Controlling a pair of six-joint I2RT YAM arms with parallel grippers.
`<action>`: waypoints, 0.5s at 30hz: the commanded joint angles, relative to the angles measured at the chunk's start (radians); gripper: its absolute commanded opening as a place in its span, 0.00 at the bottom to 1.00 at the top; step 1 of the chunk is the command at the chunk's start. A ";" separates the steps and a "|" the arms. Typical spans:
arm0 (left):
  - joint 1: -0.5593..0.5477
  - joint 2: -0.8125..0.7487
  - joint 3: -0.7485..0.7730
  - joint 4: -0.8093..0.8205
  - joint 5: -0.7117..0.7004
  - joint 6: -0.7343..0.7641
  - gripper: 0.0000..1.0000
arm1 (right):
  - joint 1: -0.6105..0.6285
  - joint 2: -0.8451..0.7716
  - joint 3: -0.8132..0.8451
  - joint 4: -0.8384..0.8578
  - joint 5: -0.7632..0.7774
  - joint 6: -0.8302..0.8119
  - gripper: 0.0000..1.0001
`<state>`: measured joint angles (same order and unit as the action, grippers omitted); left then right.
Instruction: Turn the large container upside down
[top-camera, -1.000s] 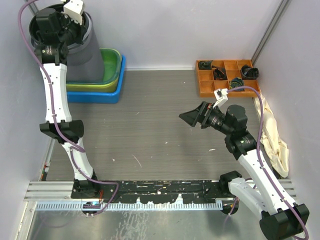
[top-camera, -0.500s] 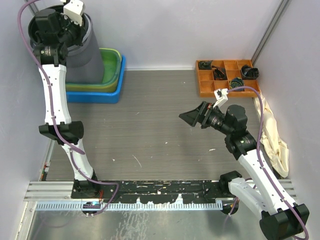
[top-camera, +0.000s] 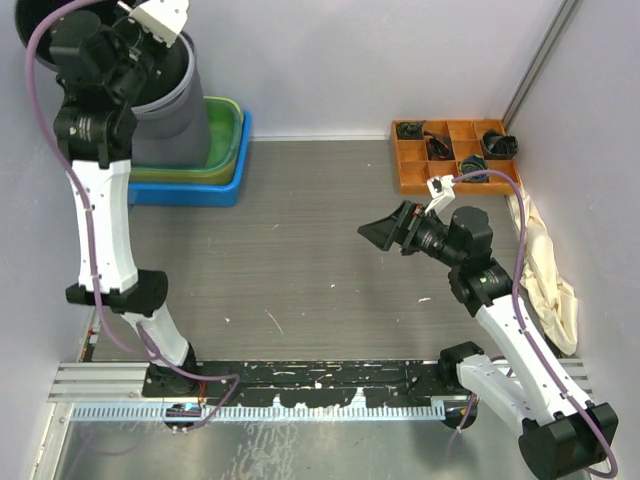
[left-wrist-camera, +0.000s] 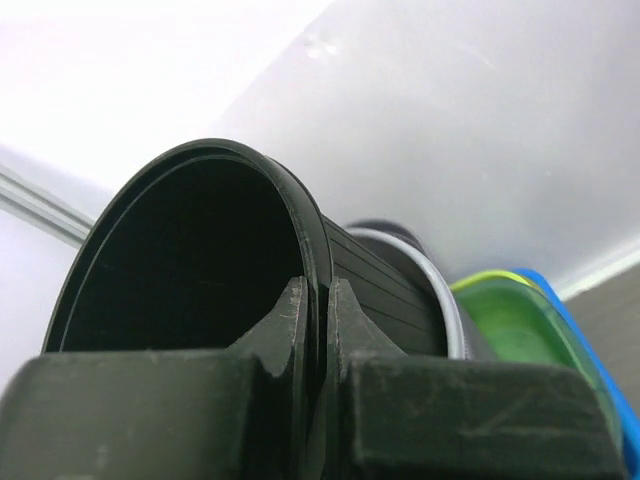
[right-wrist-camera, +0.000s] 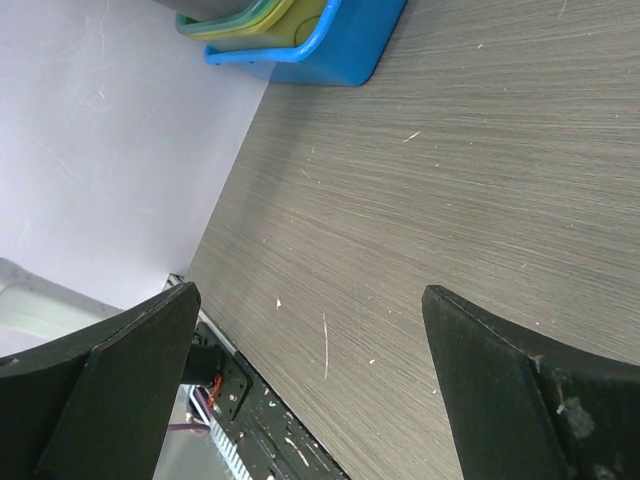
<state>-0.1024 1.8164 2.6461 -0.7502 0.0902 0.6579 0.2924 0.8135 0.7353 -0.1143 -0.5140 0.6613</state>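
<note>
The large container (left-wrist-camera: 200, 260) is a round black bin, nested in a grey bin (top-camera: 175, 95) at the far left corner. Its open mouth (top-camera: 40, 25) now sticks up and leans left out of the grey bin. My left gripper (left-wrist-camera: 318, 285) is shut on the black rim, one finger inside and one outside. From above, that gripper (top-camera: 120, 45) sits high at the bin's top edge. My right gripper (top-camera: 385, 232) hangs open over mid-table, far from the bins. In the right wrist view the gripper (right-wrist-camera: 310, 290) has only bare table between its fingers.
The grey bin stands in a green tray (top-camera: 225, 130) stacked in a blue tray (top-camera: 200, 190) against the back wall. An orange parts organizer (top-camera: 450, 160) sits at the back right. A cream cloth (top-camera: 545, 270) lies along the right wall.
My left arm has risen and swung left, and the black container's mouth has come up and tilted out of the grey bin. The right arm has not moved.
</note>
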 joint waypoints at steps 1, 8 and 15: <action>-0.090 -0.171 -0.030 0.267 -0.083 0.301 0.00 | 0.003 0.002 0.063 0.024 0.027 -0.020 1.00; -0.407 -0.250 -0.026 0.311 -0.181 0.637 0.00 | 0.003 0.002 0.181 -0.065 0.122 -0.096 1.00; -0.744 -0.284 -0.078 0.247 -0.370 0.676 0.00 | 0.003 0.004 0.347 -0.180 0.254 -0.177 1.00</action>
<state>-0.7273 1.5639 2.5793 -0.5732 -0.1478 1.2419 0.2924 0.8249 0.9730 -0.2466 -0.3679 0.5541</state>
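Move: Held by its rim in the left hand, the black container has its middle about 11 cm ahead of that hand, 8 cm left and 12 cm below. Open space over the table's middle lies roughly 13 cm back and 27 cm to the right, the table top some 57 cm down. The gray bin is about 17 cm ahead, 12 cm left and 33 cm below. From the right hand, the black container is some 32 cm ahead, 48 cm left and 20 cm up. Drawing the black container out of the gray bin, the left hand keeps its shut pinch on the rim and sweeps about 17 cm back, 13 cm up and 13 cm to the right, away from the stack towards mid-table. Its fingers tip upward by some 30 degrees while the hand rolls left side up and swings a little clockwise. The empty right hand, still open, starts late and rises about 7 cm. ##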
